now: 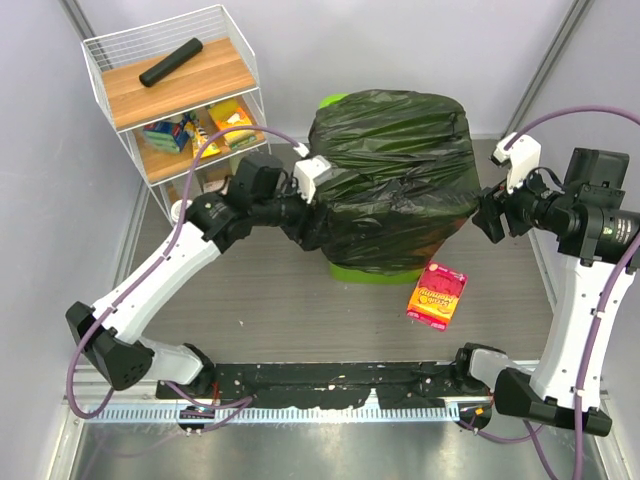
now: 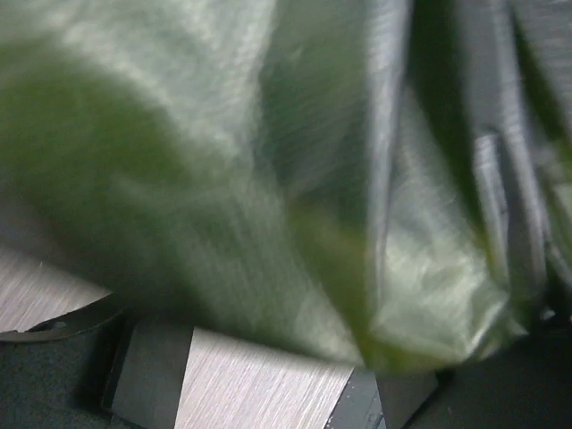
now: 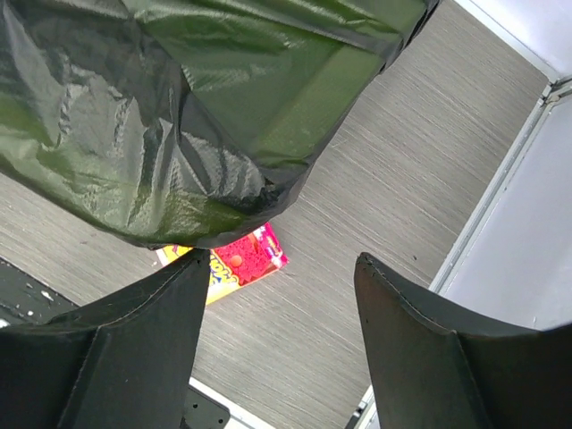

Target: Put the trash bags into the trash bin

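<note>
The black trash bag [image 1: 395, 170] is draped over the lime-green trash bin [image 1: 375, 272]. It covers the top and sides; only the bin's base and a bit of its far rim show. My left gripper [image 1: 308, 212] presses against the bag's left side. In the left wrist view the blurred bag film [image 2: 268, 161] fills the frame with green showing through it, and the dark fingers stand apart low down. My right gripper [image 1: 487, 215] hovers just off the bag's right side. It is open [image 3: 281, 268], with the table and part of a snack packet seen between the fingers [image 3: 134, 340]. The bag's lower edge [image 3: 179, 134] hangs above them.
A red and yellow snack packet [image 1: 437, 294] lies on the table right of the bin, also seen under the bag [image 3: 241, 259]. A white wire shelf [image 1: 175, 90] stands at the back left with a black roll [image 1: 170, 61] on top. Walls close both sides.
</note>
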You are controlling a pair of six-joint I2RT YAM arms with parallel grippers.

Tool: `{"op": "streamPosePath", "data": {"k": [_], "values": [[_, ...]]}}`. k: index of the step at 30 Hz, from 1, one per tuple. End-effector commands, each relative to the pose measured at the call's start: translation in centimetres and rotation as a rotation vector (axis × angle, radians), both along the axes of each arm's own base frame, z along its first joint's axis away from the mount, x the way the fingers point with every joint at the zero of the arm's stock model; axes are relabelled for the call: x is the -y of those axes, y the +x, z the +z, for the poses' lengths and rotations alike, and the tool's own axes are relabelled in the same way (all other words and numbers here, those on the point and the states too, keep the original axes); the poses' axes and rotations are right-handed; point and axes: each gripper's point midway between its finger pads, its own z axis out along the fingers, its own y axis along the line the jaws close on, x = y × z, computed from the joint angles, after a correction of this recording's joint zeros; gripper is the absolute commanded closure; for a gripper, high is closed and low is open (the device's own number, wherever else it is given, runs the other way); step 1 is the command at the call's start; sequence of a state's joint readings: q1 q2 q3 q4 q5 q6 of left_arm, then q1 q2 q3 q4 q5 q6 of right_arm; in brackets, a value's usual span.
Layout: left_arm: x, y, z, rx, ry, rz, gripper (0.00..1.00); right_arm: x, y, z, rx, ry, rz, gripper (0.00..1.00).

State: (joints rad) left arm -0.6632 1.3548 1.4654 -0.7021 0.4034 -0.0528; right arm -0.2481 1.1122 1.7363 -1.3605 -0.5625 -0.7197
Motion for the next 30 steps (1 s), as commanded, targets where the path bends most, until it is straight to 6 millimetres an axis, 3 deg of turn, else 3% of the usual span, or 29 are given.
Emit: {"op": "streamPosePath", "data": {"k": [1, 9, 12, 15, 18, 20, 21, 24, 30], "values": [[3.4, -0.9, 0.9, 0.034, -0.039, -0.077, 0.27, 0.0, -0.5, 1.4, -0.006, 0.038, -0.053, 0.30], [7.8, -3.0, -0.1, 0.053, -0.001, -0.184, 0.27, -0.3, -1.7, 2.1, -0.017, 0.041, -0.062, 0.29], [8.9, -3.4, 0.0, 0.080, -0.005, -0.198, 0.26, -0.2, -1.9, 3.6, 0.012, 0.049, -0.089, 0.29], [10.2, -4.5, 0.3, 0.095, -0.008, -0.240, 0.26, -0.1, -0.9, 5.4, 0.068, 0.080, -0.125, 0.29], [10.7, -6.0, 0.0, 0.093, 0.011, -0.291, 0.25, 0.8, 1.7, 5.7, 0.072, 0.132, -0.200, 0.29], [10.3, -6.4, 0.5, 0.136, 0.022, -0.314, 0.24, 1.7, 4.2, 5.8, 0.086, 0.146, -0.239, 0.29], [9.8, -6.4, 0.9, 0.152, 0.028, -0.309, 0.16, 1.9, 5.0, 6.2, 0.102, 0.155, -0.249, 0.29], [8.1, -6.3, 2.7, 0.229, 0.046, -0.289, 0.08, 2.9, 8.3, 5.5, 0.085, 0.162, -0.271, 0.29], [3.5, -5.7, 6.3, 0.393, 0.094, -0.204, 0.05, 4.1, 12.2, 4.8, 0.088, 0.177, -0.297, 0.29]]}}
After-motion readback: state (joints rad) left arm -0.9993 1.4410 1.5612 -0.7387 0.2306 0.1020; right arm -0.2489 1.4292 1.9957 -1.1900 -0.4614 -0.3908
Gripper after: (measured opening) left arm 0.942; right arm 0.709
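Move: The bag-covered trash bin's middle is about 13 cm to the left hand's right, 11 cm ahead and 12 cm lower; its near-left side fills the space by those fingers. The scrub box lies some 23 cm right, 4 cm back and 27 cm below, the wire shelf about 27 cm left, 20 cm ahead and 7 cm lower. From the right hand, the bin is about 17 cm left, 12 cm ahead and 18 cm below. The left hand keeps pushing the near-left side of the bagged bin, sweeping about 10 cm right and some 6 cm back while turning clockwise, then opens wider and eases back left and up a couple of centimetres. The right hand first rises about 5 cm in place, then reaches some 10 cm forward along the bag's right side, sinking a little and turning about 15 degrees clockwise, its fingers staying open. ##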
